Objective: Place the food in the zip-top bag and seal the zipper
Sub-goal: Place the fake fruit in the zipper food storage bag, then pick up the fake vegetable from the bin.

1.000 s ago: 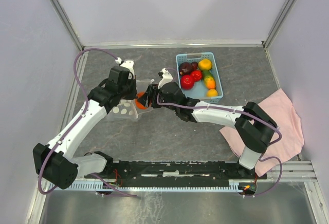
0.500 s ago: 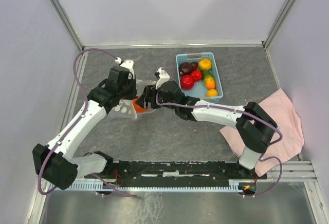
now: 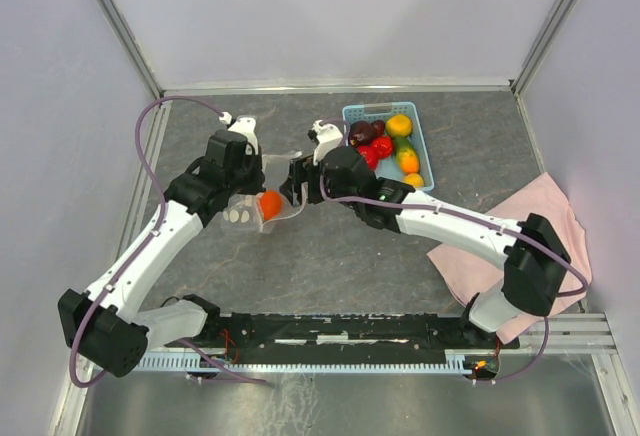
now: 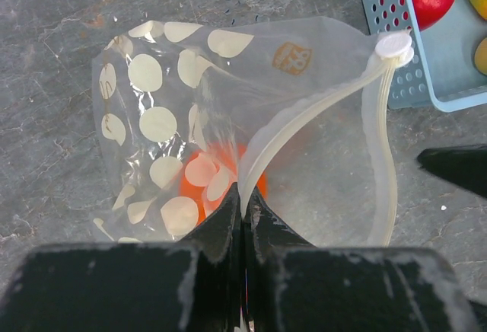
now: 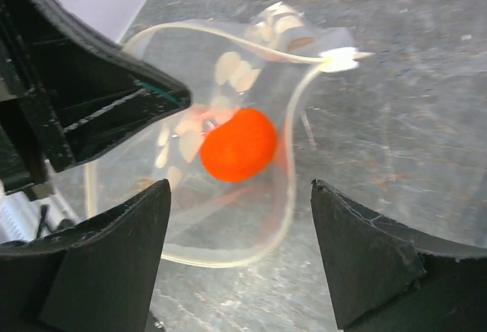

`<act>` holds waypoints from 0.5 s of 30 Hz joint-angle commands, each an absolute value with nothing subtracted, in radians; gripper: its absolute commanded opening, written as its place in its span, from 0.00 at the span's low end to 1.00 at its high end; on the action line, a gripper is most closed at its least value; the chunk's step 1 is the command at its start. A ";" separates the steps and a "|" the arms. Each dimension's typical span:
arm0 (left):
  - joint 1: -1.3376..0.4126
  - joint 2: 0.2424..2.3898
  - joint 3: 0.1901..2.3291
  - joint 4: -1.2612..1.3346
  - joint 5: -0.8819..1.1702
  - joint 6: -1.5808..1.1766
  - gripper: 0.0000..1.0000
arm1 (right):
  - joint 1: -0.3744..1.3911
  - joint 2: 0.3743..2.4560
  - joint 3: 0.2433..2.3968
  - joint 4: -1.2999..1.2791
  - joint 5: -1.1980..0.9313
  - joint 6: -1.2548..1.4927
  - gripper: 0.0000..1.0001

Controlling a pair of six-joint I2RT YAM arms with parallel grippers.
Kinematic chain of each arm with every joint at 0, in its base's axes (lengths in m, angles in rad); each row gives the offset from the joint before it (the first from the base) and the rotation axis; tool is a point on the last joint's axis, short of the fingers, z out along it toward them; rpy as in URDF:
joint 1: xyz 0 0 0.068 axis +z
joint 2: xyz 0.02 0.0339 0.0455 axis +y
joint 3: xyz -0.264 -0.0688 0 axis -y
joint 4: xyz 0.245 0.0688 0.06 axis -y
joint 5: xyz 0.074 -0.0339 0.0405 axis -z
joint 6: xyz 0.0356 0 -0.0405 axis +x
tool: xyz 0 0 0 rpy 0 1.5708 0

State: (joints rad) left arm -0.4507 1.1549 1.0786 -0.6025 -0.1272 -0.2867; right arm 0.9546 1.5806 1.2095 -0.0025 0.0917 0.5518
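Note:
The zip-top bag (image 3: 247, 209), clear with white dots, lies left of centre with its mouth held wide. My left gripper (image 4: 243, 195) is shut on the near zipper (image 4: 304, 115) strip. One orange piece of food (image 5: 238, 145) rests inside the bag (image 4: 160, 119), loose from both grippers. My right gripper (image 5: 240, 191) stands open and empty just outside the bag's mouth (image 3: 293, 184). More food (image 3: 385, 146), in red, dark purple, yellow, orange and green, lies in the light blue basket (image 3: 428, 161).
The basket (image 4: 396, 65) stands right next to the bag's far corner. A pink cloth (image 3: 560, 236) lies at the right, partly under the right arm. Grey walls and metal rails border the table.
My right gripper has opened wider and drawn back out of the bag's mouth, leaving the orange piece inside. The left gripper keeps its hold on the zipper strip.

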 commanded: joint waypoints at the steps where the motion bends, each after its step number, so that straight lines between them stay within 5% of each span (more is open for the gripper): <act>1: -0.446 1.109 1.074 -0.534 -0.127 -0.319 0.03 | 0.955 1.515 1.268 -0.129 0.286 0.450 0.81; 15: -0.433 1.075 1.059 -0.515 -0.147 -0.318 0.03 | 0.831 1.484 1.278 -0.270 0.370 0.305 0.80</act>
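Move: The red tomato, the near piece in the blue basket, lies about 16 cm ahead of the right hand, 18 cm to its right and some 15 cm lower. The purple eggplant is 6 cm beyond the tomato and 2 cm left of it; the red pepper is 3 cm beyond and 4 cm right of it. The orange fruit in the bag is 8 cm left and 2 cm ahead of the right hand. From the left hand, the tomato is about 15 cm ahead and 25 cm right. The left fingers keep their pinch on the zipper bag's rim and ease it up about 1.5 cm. The right hand, empty and wide open, heads away from the bag's mouth towards the basket, some 8 cm right and 4 cm forward, rising slightly then sinking a little, while its fingers tip down and swing clockwise by 10 to 20 degrees. ##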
